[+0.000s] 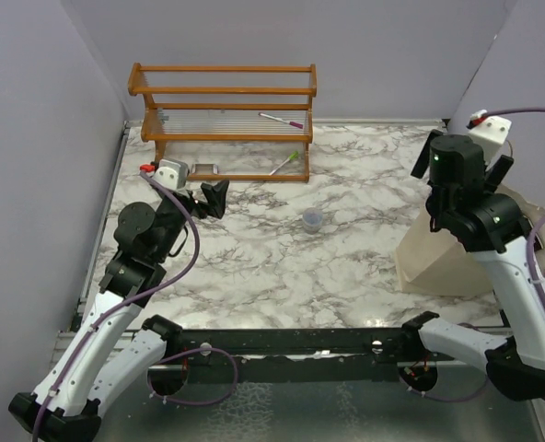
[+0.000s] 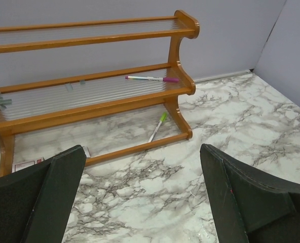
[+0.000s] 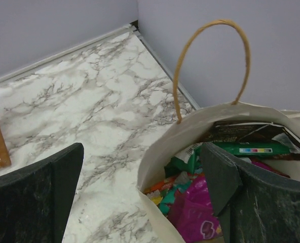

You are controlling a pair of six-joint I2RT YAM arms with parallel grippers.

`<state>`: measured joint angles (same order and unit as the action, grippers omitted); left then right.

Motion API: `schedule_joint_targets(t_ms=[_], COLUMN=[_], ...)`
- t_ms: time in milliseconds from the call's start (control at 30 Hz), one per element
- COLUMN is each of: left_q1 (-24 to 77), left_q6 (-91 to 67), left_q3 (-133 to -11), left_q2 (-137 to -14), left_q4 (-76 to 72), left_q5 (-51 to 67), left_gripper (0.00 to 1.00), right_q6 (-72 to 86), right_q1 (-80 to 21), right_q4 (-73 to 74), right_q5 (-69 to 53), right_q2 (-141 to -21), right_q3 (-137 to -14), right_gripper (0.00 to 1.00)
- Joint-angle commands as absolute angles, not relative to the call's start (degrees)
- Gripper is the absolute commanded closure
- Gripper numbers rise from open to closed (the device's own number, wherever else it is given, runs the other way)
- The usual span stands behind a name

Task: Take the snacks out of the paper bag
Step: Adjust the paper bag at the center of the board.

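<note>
The cream paper bag [image 1: 438, 267] stands at the table's right edge, under my right arm. In the right wrist view its mouth [image 3: 190, 131] is open and one tan loop handle [image 3: 211, 30] stands up. Several snacks lie inside: a purple packet [image 3: 193, 207], a green one [image 3: 246, 148], a dark brown one [image 3: 231, 132], and orange [image 3: 157, 187] and teal [image 3: 170, 197] ones. My right gripper [image 3: 142, 197] is open and empty above the bag's rim, one finger over the opening and one outside it. My left gripper [image 2: 142, 197] is open and empty over bare marble near the rack.
A wooden rack [image 1: 222, 120] stands at the back left with a pink marker [image 1: 282, 120] on its shelf and a green marker [image 1: 284, 164] beneath. A small clear cup [image 1: 313, 218] sits mid-table. Grey walls close in behind and to the right of the bag.
</note>
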<state>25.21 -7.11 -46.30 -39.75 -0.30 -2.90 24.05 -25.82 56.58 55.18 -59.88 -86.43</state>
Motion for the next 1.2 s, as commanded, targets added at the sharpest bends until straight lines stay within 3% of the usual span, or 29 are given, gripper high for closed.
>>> schedule_joint_targets(t_ms=[0, 433, 900, 1033, 1133, 1167], left_q1=[25.9, 26.2, 26.9, 27.0, 27.0, 27.0], left_q6=[-6.9, -7.6, -7.7, -7.7, -7.8, -7.8], left_q3=[-45.6, -45.3, -45.3, -45.4, -45.4, -45.4], left_q2=[-38.9, -38.2, -39.0, -39.4, -39.4, -39.4], left_q4=[0.0, -0.1, 0.0, 0.0, 0.0, 0.0], left_q5=[-3.4, -2.4, -1.8, -1.7, -1.6, -1.6], left_gripper=[0.01, 0.01, 0.01, 0.01, 0.01, 0.01], right_q6=[23.2, 20.6, 19.6, 17.5, 14.7, 13.5], right_q1=[-24.8, -9.4, 0.3, 0.5, 0.5, 0.5], right_q4=[45.5, 38.2, 29.2, 28.9, 28.6, 28.8], right_q5=[58.3, 46.1, 33.0, 33.7, 30.7, 27.6], right_q2=[-62.4, -64.6, -68.0, -67.6, -65.9, -65.2], right_q3=[-85.7, -80.5, -78.7, -78.4, -77.9, -78.1], right_gripper=[0.01, 0.01, 0.37, 0.63, 0.93, 0.98])
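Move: Ahead of the open right hand and to its right is the paper bag's far handle, its middle some 9 cm forward, 9 cm right and 3 cm below the fingers. The bag itself stands about level with the hand, roughly 9 cm right and 22 cm down. Inside it a purple packet lies 1 cm ahead, 8 cm right and 18 cm down. From the left hand the handle is about 58 cm right, 9 cm ahead and 3 cm lower. Reaching for the far handle, the open right hand goes about 5 cm forward, then swings right and sinks some 3 cm, and finally eases forward again, nearly 9 cm forward and 7 cm right in all, with only slight wrist turns. Late in this reach the fingers close almost shut, pinching the handle's left side between their tips. ##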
